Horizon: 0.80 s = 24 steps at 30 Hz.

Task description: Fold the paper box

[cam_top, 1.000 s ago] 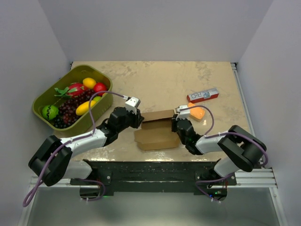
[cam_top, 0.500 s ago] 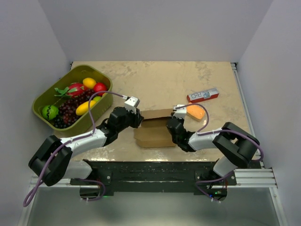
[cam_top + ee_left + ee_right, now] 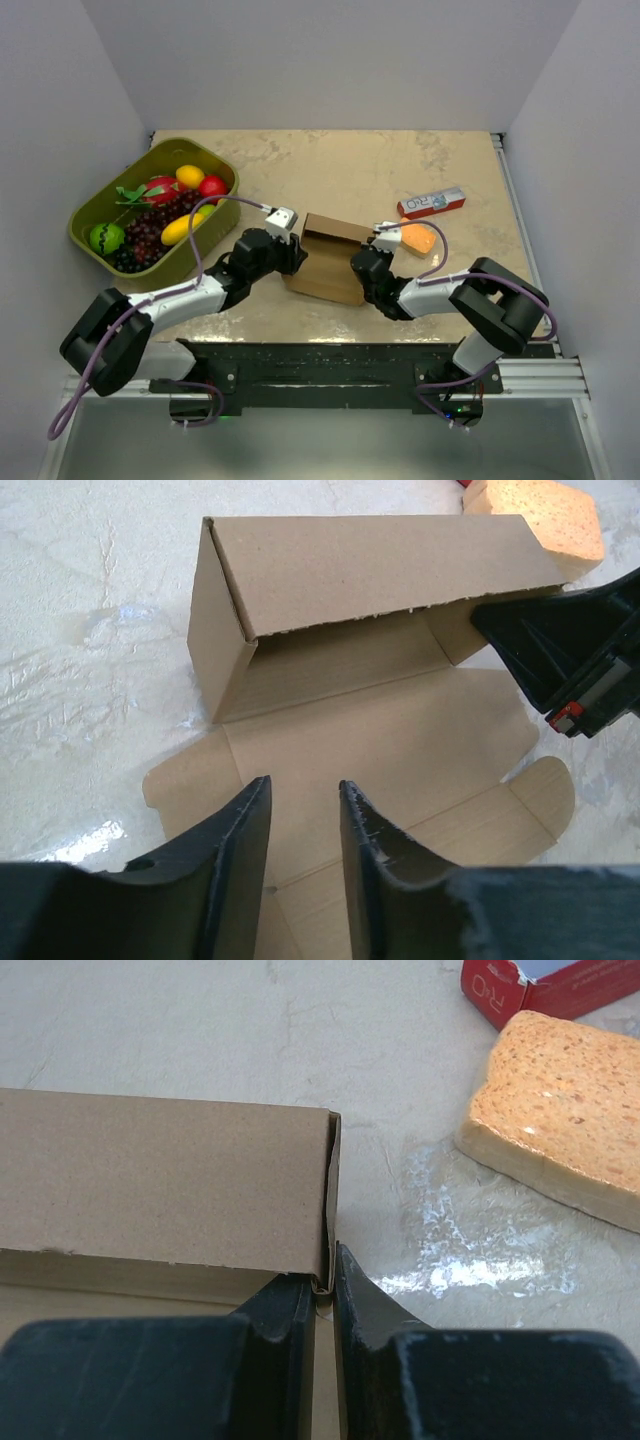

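The paper box [image 3: 330,262] is plain brown cardboard lying between the two arms. Its long back panel [image 3: 370,570] stands raised and leans over the flat base sheet [image 3: 400,730], with one end wall folded up at the left. My right gripper [image 3: 322,1268] is shut on the thin edge of the box's right end flap, at the corner of the raised panel [image 3: 160,1175]. My left gripper [image 3: 303,785] hovers low over the flat sheet's near left part, its jaws apart with nothing between them. From above, the left gripper [image 3: 297,255] sits at the box's left side and the right gripper [image 3: 362,262] at its right.
An orange sponge block [image 3: 417,239] lies just right of the box, close to the right gripper. A red-and-white carton [image 3: 431,203] lies behind it. A green tray [image 3: 178,262] of toy fruit stands at the far left.
The right gripper has turned the whole box clockwise, so its left end has swung toward the back. The left gripper's jaws have widened a little.
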Tool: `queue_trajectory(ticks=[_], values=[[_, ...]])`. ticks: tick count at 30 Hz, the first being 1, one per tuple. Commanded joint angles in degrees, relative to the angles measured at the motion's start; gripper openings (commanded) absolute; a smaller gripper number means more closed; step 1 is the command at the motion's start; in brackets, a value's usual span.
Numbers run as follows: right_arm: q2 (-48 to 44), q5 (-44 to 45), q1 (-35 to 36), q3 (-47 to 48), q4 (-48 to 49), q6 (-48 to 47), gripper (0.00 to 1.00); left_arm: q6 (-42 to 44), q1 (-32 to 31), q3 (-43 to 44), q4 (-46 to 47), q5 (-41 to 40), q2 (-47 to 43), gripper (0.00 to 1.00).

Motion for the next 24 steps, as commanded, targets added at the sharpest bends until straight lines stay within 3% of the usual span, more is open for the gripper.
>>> queue_trajectory(ticks=[1, 3, 9, 24], values=[[-0.55, -7.25, -0.06, -3.83, 2.35, -5.84, 0.0, 3.77, 0.05, -0.22, -1.39, -3.17, -5.01, 0.51], [-3.09, -9.21, -0.06, -4.79, 1.57, -8.13, 0.0, 4.13, 0.75, -1.01, -2.71, -4.68, -8.16, 0.64], [-8.11, -15.36, -0.06, -6.64, -0.45, -9.98, 0.0, -1.13, 2.25, -3.39, -2.72, -2.84, -16.17, 0.8], [-6.62, -19.15, 0.29, -7.26, 1.83, -12.88, 0.0, -8.08, 3.3, -6.73, 8.7, 2.35, -6.96, 0.8]])
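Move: The paper box's raised left end stands about 8 cm ahead of the open left gripper, 1 cm to its right and 4 cm lower. The right gripper already pinches the box's right front corner; that left end lies some 14 cm to its left, 5 cm ahead and 1 cm lower. On the table 5 cm below the right gripper, the sponge lies 12 cm right and 3 cm ahead, the red carton 14 cm right and 10 cm ahead. Keep the right gripper's pinch on the box corner and draw it back about 3 cm and 2 cm left while turning it some 20 degrees counter-clockwise, so the left end swings towards the left gripper. Meanwhile open the left gripper wide, lift it some 6 cm while easing left, then sink almost all the way back down beside that end, without closing. ##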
